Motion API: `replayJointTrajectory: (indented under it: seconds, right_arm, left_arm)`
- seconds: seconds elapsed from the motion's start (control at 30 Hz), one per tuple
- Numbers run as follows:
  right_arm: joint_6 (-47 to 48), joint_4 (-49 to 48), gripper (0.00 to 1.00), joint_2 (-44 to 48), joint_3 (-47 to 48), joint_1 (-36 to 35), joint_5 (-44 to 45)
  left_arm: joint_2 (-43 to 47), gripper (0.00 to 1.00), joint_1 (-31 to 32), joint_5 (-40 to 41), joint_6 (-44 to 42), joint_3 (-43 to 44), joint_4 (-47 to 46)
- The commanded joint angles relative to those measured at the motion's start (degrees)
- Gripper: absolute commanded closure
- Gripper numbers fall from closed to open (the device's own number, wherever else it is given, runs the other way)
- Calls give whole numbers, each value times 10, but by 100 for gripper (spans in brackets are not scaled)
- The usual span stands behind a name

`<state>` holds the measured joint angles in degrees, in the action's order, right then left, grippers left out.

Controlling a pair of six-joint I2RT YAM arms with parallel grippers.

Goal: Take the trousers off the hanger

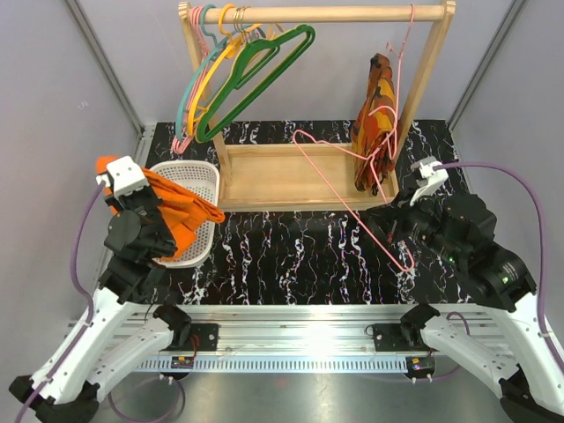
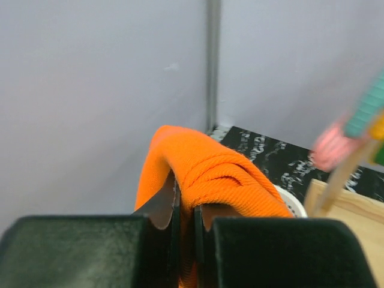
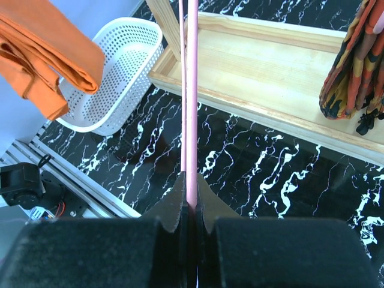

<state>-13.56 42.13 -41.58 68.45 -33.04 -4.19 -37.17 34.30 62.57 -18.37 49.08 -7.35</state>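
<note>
The bright orange trousers (image 1: 181, 207) hang from my left gripper (image 1: 132, 198) at the table's left side, in the air above the white basket (image 1: 201, 179). In the left wrist view my left gripper (image 2: 186, 198) is shut on a fold of the trousers (image 2: 222, 174). The thin pink wire hanger (image 1: 345, 203) is bare and slants across the table's middle, off the rail. My right gripper (image 1: 395, 231) holds it; in the right wrist view this gripper (image 3: 191, 186) is shut on the hanger's wire (image 3: 192, 90). The trousers (image 3: 48, 42) are apart from the hanger.
A wooden rack (image 1: 300, 181) stands at the back. Green, yellow and teal hangers (image 1: 238, 79) hang at its rail's left end. A camouflage garment (image 1: 374, 123) hangs on another pink hanger at the right end. The basket (image 3: 114, 78) sits left of the rack.
</note>
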Motion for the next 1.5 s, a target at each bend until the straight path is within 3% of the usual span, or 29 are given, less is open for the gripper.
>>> replayJointTrajectory:
  seconds: [0.0, 0.13, 0.33, 0.63, 0.97, 1.1, 1.3, 1.47]
  right_arm:
    - [-4, -38, 100, 13, 20, -2, -11]
    - [-8, -41, 100, 19, 20, -2, -10]
    - [-16, -42, 100, 23, 15, -2, -9]
    - [-31, -26, 100, 48, 16, -2, 4]
    - [-30, 3, 100, 96, 34, -3, 35]
    - [-35, 2, 100, 96, 30, -2, 23]
    - [-34, 1, 100, 97, 16, -2, 21]
    - [-38, -12, 100, 92, 4, -2, 9]
  left_arm:
    - [7, 100, -61, -21, 97, 29, -17]
    - [-11, 100, -77, -2, 93, 38, 6]
    - [-77, 100, -84, 31, 92, 88, 147]
    - [-197, 100, -159, -20, 281, 101, 313]
    - [-270, 100, -206, -145, 327, 73, 280]
    - [-330, 100, -242, -242, 347, 91, 287]
    - [-390, 100, -281, -361, 323, 112, 252]
    - [-460, 100, -287, -409, 314, 122, 249]
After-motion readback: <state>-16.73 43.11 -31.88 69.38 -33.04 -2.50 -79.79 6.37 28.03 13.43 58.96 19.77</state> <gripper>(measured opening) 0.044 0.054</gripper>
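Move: From the left gripper, which holds the orange trousers, the middle of the white basket is about 7 cm ahead, 2 cm to the right and 33 cm down. The hangers on the rack hang some 15 cm ahead, 12 cm to the right and a little higher. From the right gripper, holding the bare pink hanger, that basket lies roughly 45 cm left, 10 cm ahead and 30 cm below; the camouflage trousers hang about 18 cm straight ahead. Swing the left gripper a last couple of centimetres left, then bring it down about 23 cm and forward some 14 cm into the basket, tipping the fingers down about 40 degrees and keeping them shut on the orange trousers. Meanwhile draw the right gripper back and up about 4 cm, drifting slightly right, still gripping the pink hanger. ##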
